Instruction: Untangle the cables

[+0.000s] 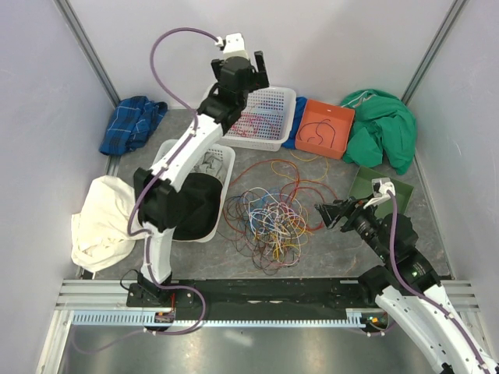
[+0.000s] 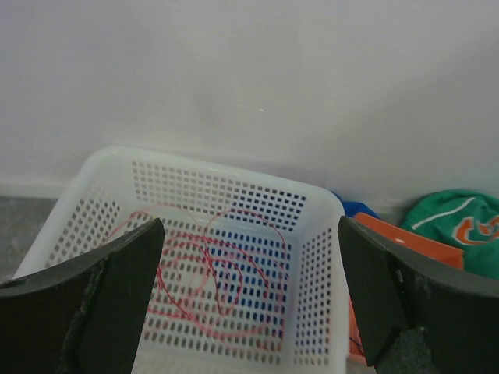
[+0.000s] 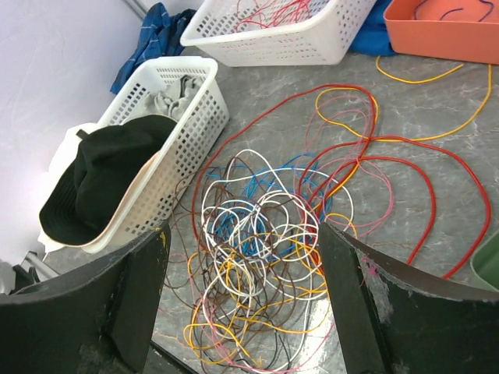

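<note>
The cables (image 1: 269,214) lie in a loose multicoloured tangle on the table's middle, with red and orange loops trailing toward the back. In the right wrist view the cables (image 3: 265,234) sit just below and ahead of my right gripper (image 3: 245,296), which is open and holds nothing. My right gripper (image 1: 331,214) hovers at the tangle's right edge. My left gripper (image 1: 248,66) is raised over the far white basket (image 1: 269,136). In the left wrist view my left gripper (image 2: 249,296) is open and empty, with red cables (image 2: 210,273) coiled on the white basket's (image 2: 312,265) floor beneath.
A second white basket (image 1: 168,148) at left holds a black hat (image 1: 195,206) and grey cloth. An orange tray (image 1: 326,128) with a dark cable stands at the back. Green cloth (image 1: 382,128), blue cloth (image 1: 132,121), white cloth (image 1: 101,222) and a green box (image 1: 366,183) ring the tangle.
</note>
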Robot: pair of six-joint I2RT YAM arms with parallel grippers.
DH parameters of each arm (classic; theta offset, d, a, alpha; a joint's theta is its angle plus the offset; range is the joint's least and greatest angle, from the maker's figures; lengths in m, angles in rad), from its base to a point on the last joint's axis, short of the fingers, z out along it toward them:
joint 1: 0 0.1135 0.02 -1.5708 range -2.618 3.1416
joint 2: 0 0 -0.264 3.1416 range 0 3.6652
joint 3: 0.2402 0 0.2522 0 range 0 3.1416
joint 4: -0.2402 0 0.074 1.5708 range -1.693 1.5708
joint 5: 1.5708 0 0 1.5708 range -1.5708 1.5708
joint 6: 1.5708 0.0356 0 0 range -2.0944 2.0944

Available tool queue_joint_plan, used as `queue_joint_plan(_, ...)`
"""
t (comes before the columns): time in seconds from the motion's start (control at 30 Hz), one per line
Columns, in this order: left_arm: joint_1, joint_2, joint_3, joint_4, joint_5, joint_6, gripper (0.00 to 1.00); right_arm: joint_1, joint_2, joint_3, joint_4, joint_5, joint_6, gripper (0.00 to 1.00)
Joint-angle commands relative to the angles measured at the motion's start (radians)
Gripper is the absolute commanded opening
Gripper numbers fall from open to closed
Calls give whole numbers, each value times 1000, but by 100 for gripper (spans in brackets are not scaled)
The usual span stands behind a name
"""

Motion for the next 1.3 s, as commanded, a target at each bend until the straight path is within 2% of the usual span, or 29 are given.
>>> queue_joint_plan(0.0,-49,-205,-69,-241,20,-200,100,4,-15,27,-25,54,16,84)
queue_joint_plan(0.13,-179,-334,-281,-251,94,-219,100,4,7,24,-15,59,24,85)
queue_joint_plan(0.3,-398,-455,-617,-205,-4,-306,100,4,34,27,3,58,13,84)
queue_joint_plan(0.33,-425,-478,-663,-185,-45,-370,100,4,35,27,6,62,13,84)
queue_joint_plan(0.37,-446,-527,-717,-159,-52,-412,100,3,38,21,14,65,18,84)
queue_joint_plan(0.4,-471,-565,-839,-128,-43,-456,100,3,47,18,18,74,26,84)
queue_joint_plan(0.43,-479,-601,-904,-38,-21,-542,100,4,50,15,23,111,42,83)
queue_joint_plan(0.5,-502,-708,-1083,85,19,-556,100,4,52,3,31,145,87,82)
queue_joint_plan(0.53,-514,-733,-1116,123,22,-558,100,4,51,0,31,156,90,82)
queue_joint_plan(0.6,-557,-761,-1130,86,-4,-537,100,3,55,-2,26,157,83,84)
queue_joint_plan(0.7,-592,-721,-1110,-34,-38,-535,100,3,89,4,9,133,79,84)
queue_joint_plan(0.87,-607,-644,-1177,-45,40,-605,100,4,116,1,8,107,84,85)
queue_joint_plan(0.93,-611,-606,-1193,-47,52,-619,93,4,109,4,-3,108,76,85)
queue_joint_plan(0.97,-611,-598,-1208,-44,54,-622,87,4,106,7,-8,111,76,85)
queue_joint_plan(1.0,-611,-589,-1217,-37,48,-630,77,3,98,12,-11,116,75,85)
queue_joint_plan(1.07,-612,-572,-1235,-28,37,-629,69,4,98,27,-25,117,67,85)
queue_joint_plan(1.23,-611,-541,-1225,-27,30,-590,62,4,98,58,-51,125,58,85)
queue_joint_plan(1.27,-611,-537,-1222,-25,31,-586,55,4,100,63,-55,127,55,86)
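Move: Back from the raised left hand, about 34 cm towards the base, 7 cm to its right and 30 cm lower, lies the middle of the cable tangle. The white basket with red cables is roughly 3 cm ahead, 2 cm to the left and 25 cm below; the basket with the black hat sits about 20 cm back, 18 cm left and 25 cm below. From the right hand, the tangle lies some 5 cm ahead, 17 cm left and 19 cm below. Sweeping back from above the red-cable basket, the empty left hand rises slightly, then drops to the cable tangle, about 37 cm back, 27 cm down and a little right. It tips down some 40 degrees, turns clockwise, and over the last stretch closes from wide open to about two thirds around the topmost strands. The half-raised right hand sinks about 3 cm, staying open. ##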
